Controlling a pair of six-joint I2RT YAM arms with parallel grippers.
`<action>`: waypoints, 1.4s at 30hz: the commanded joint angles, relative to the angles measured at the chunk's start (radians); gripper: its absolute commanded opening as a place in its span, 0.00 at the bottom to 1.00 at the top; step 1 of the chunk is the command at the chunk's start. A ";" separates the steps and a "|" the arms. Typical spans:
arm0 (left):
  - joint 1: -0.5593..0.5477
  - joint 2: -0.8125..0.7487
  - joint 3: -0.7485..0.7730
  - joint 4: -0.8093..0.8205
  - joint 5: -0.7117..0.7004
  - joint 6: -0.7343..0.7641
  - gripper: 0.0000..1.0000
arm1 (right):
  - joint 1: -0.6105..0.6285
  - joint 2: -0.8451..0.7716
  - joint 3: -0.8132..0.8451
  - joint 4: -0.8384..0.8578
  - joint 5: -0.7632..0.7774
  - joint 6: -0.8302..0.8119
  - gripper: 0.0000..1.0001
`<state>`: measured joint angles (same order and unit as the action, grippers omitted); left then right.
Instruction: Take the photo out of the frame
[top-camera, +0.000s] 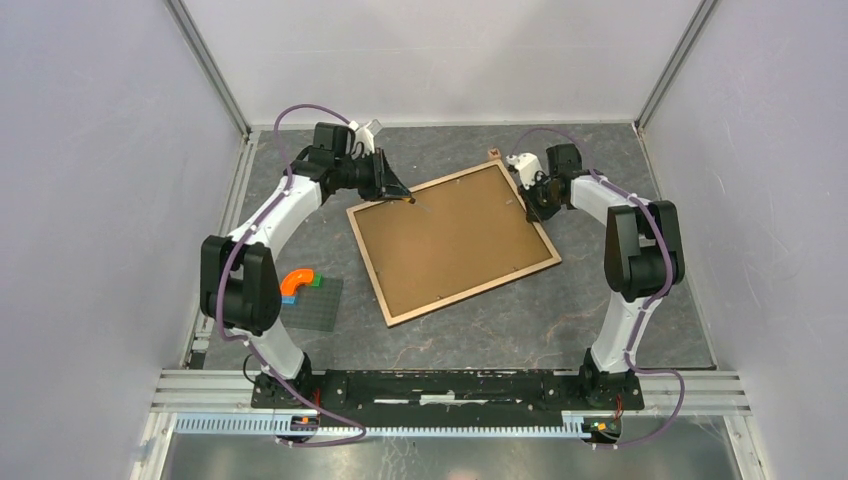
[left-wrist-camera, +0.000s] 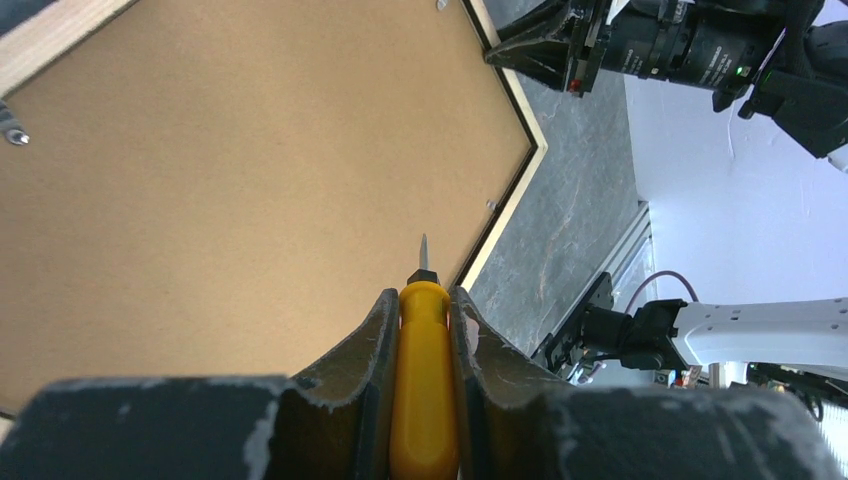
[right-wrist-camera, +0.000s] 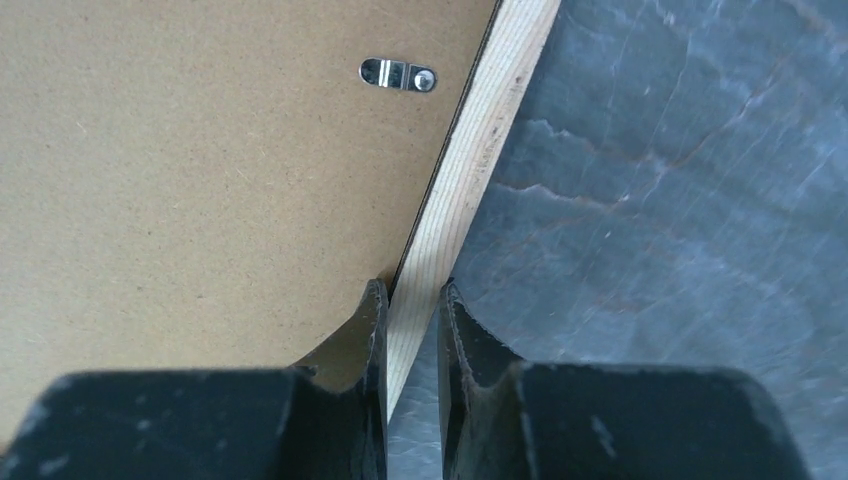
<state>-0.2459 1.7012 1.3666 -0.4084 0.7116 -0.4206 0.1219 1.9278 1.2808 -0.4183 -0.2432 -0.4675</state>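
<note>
The frame (top-camera: 455, 240) lies face down on the table, its brown fibreboard back up and edged in light wood. The photo is hidden under that back. My left gripper (top-camera: 403, 192) hovers at the frame's far left corner, shut on a yellow-handled screwdriver (left-wrist-camera: 425, 380). Its metal tip (left-wrist-camera: 423, 252) points over the fibreboard (left-wrist-camera: 220, 180) near one edge. My right gripper (top-camera: 530, 208) sits at the frame's far right side. In the right wrist view, this gripper (right-wrist-camera: 412, 290) is shut on the light wood edge (right-wrist-camera: 470, 170), one finger over the fibreboard and the other over the table.
A small metal retaining tab (right-wrist-camera: 398, 75) lies on the back near the wood edge, and another tab (left-wrist-camera: 12, 130) shows at the left. A dark grey baseplate (top-camera: 318, 305) carrying an orange curved piece (top-camera: 297, 283) sits at the front left. White walls enclose the table.
</note>
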 joint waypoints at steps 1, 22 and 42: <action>0.021 -0.058 -0.008 -0.017 0.032 0.067 0.02 | 0.001 0.087 -0.013 -0.165 0.017 -0.428 0.00; 0.054 -0.112 -0.117 -0.029 0.038 0.115 0.02 | 0.220 0.345 0.428 -0.227 -0.068 -0.588 0.00; -0.028 -0.068 -0.112 0.059 -0.049 0.258 0.02 | 0.219 0.113 0.453 0.138 -0.127 -0.020 0.51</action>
<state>-0.2138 1.6279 1.2125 -0.4149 0.7006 -0.2996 0.4038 2.2715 1.8156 -0.3981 -0.3183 -0.7074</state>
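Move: The frame lies back-up, its right-hand short rail already pinched in the right hand; the frame's middle is about 22 cm left of that hand and 8 cm back, nearly level with it. A wooden block sits some 19 cm ahead and 10 cm left, and the green baseplate about 59 cm left and 28 cm back. From the left hand, holding the screwdriver, the frame's middle is roughly 8 cm back, 11 cm right and 18 cm below. The frame is swung round counter-clockwise by its pinched rail: the right hand first turns almost on the spot, then sweeps about 20 cm left and forward, its wrist turning some 40 degrees in all, then opens, lets go of the rail and starts to rise. The left hand keeps its grip on the screwdriver, easing a few centimetres down, back and to its left above the board. ##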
